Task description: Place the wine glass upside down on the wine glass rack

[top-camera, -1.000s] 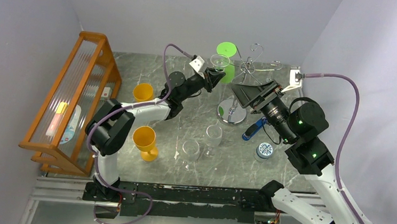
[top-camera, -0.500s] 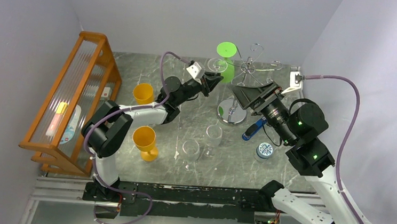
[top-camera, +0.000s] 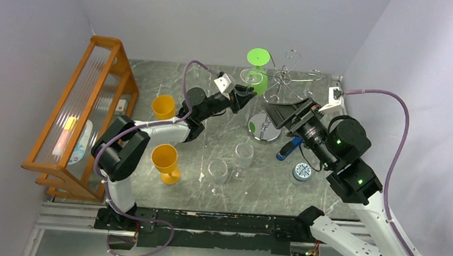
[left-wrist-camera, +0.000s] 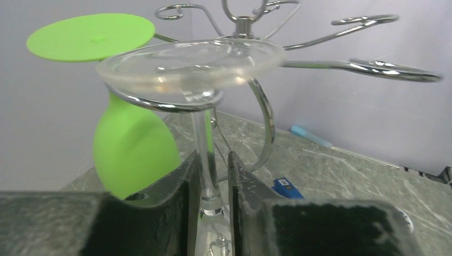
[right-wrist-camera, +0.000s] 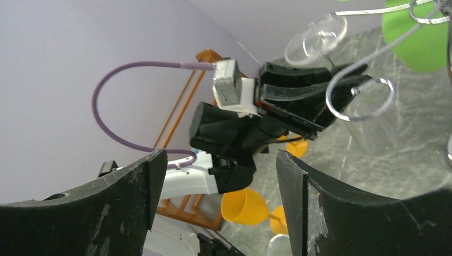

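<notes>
A clear wine glass (top-camera: 251,76) hangs upside down on the wine glass rack (top-camera: 265,130), a chrome wire tree. In the left wrist view the glass's foot (left-wrist-camera: 192,61) rests on a curled chrome arm (left-wrist-camera: 261,114) and its stem runs down between my fingers. My left gripper (top-camera: 245,96) (left-wrist-camera: 209,170) stands narrowly open around the stem, with a thin gap on the right side. The bowl is hidden below the fingers. A green glass (left-wrist-camera: 136,144) hangs inverted just behind. My right gripper (top-camera: 283,111) (right-wrist-camera: 218,181) is wide open and holds nothing, hovering right of the rack's pole.
Two orange goblets (top-camera: 163,105) (top-camera: 165,158) and two upright clear glasses (top-camera: 243,154) (top-camera: 217,171) stand on the marble table. An orange wooden slatted rack (top-camera: 81,116) lines the left wall. A blue item (top-camera: 288,148) and a round tin (top-camera: 301,170) lie near the rack's base.
My left gripper carried the glass slightly right and down onto the chrome arm, then its fingers eased apart off the stem. The right arm barely moved.
</notes>
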Controlling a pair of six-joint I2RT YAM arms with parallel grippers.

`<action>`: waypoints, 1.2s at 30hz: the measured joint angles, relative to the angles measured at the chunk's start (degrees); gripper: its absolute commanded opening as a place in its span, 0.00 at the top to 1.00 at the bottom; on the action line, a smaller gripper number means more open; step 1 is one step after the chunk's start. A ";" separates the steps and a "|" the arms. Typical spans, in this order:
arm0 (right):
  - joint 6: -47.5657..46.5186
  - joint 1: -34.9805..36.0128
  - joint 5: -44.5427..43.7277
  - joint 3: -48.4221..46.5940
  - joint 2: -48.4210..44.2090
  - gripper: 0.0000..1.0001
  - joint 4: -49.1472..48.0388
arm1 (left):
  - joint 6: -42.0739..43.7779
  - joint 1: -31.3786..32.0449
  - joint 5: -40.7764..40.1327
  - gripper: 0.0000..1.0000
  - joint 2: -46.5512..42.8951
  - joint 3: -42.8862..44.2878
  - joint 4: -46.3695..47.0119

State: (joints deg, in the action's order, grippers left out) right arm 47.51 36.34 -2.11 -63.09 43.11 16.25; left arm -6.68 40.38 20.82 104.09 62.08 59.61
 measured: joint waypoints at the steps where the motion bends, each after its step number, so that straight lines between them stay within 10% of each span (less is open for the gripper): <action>1: 0.00 0.00 -0.28 0.20 -0.20 0.21 0.81 | -0.09 0.00 0.39 0.62 -0.09 0.00 -0.22; 12: -0.02 0.00 -2.86 1.42 -3.37 0.21 5.60 | -1.60 0.04 0.96 0.42 -4.90 -4.81 -4.20; 23: -1.14 0.00 -5.79 2.32 -4.13 0.21 8.94 | -4.52 0.11 -7.56 0.16 -28.17 -14.73 -24.28; 36: 0.17 0.00 -12.92 8.94 -9.01 0.21 14.08 | -4.11 1.38 -0.68 0.19 -41.83 -14.67 -53.24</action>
State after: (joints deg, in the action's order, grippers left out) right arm 47.68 36.34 -15.03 -54.15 34.11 30.33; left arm -10.79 41.76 20.14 62.26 47.42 6.37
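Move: Between the left fingertips is the stem of the inverted clear wine glass, its middle about 2 cm below the hand, its foot over a rack ring. The green glass hangs 8 cm ahead and 2 cm right of that hand, the rack's hub 3 cm ahead, 9 cm right; one standing clear glass is 7 cm back, 2 cm left, another 14 cm back, 10 cm left, both some 19 cm below. From the right hand, the inverted glass lies 15 cm ahead, 3 cm left, 16 cm below. Opening wide, the left fingers let go of the stem and the hand backs out of the rack, about 13 cm back and 10 cm left, coming out over the standing clear glass nearest the table's front edge while the fingertips tip down some 25 degrees. The empty, open right hand sinks about 9 cm beside the rack, drifting 5 cm right and turning slightly clockwise. ##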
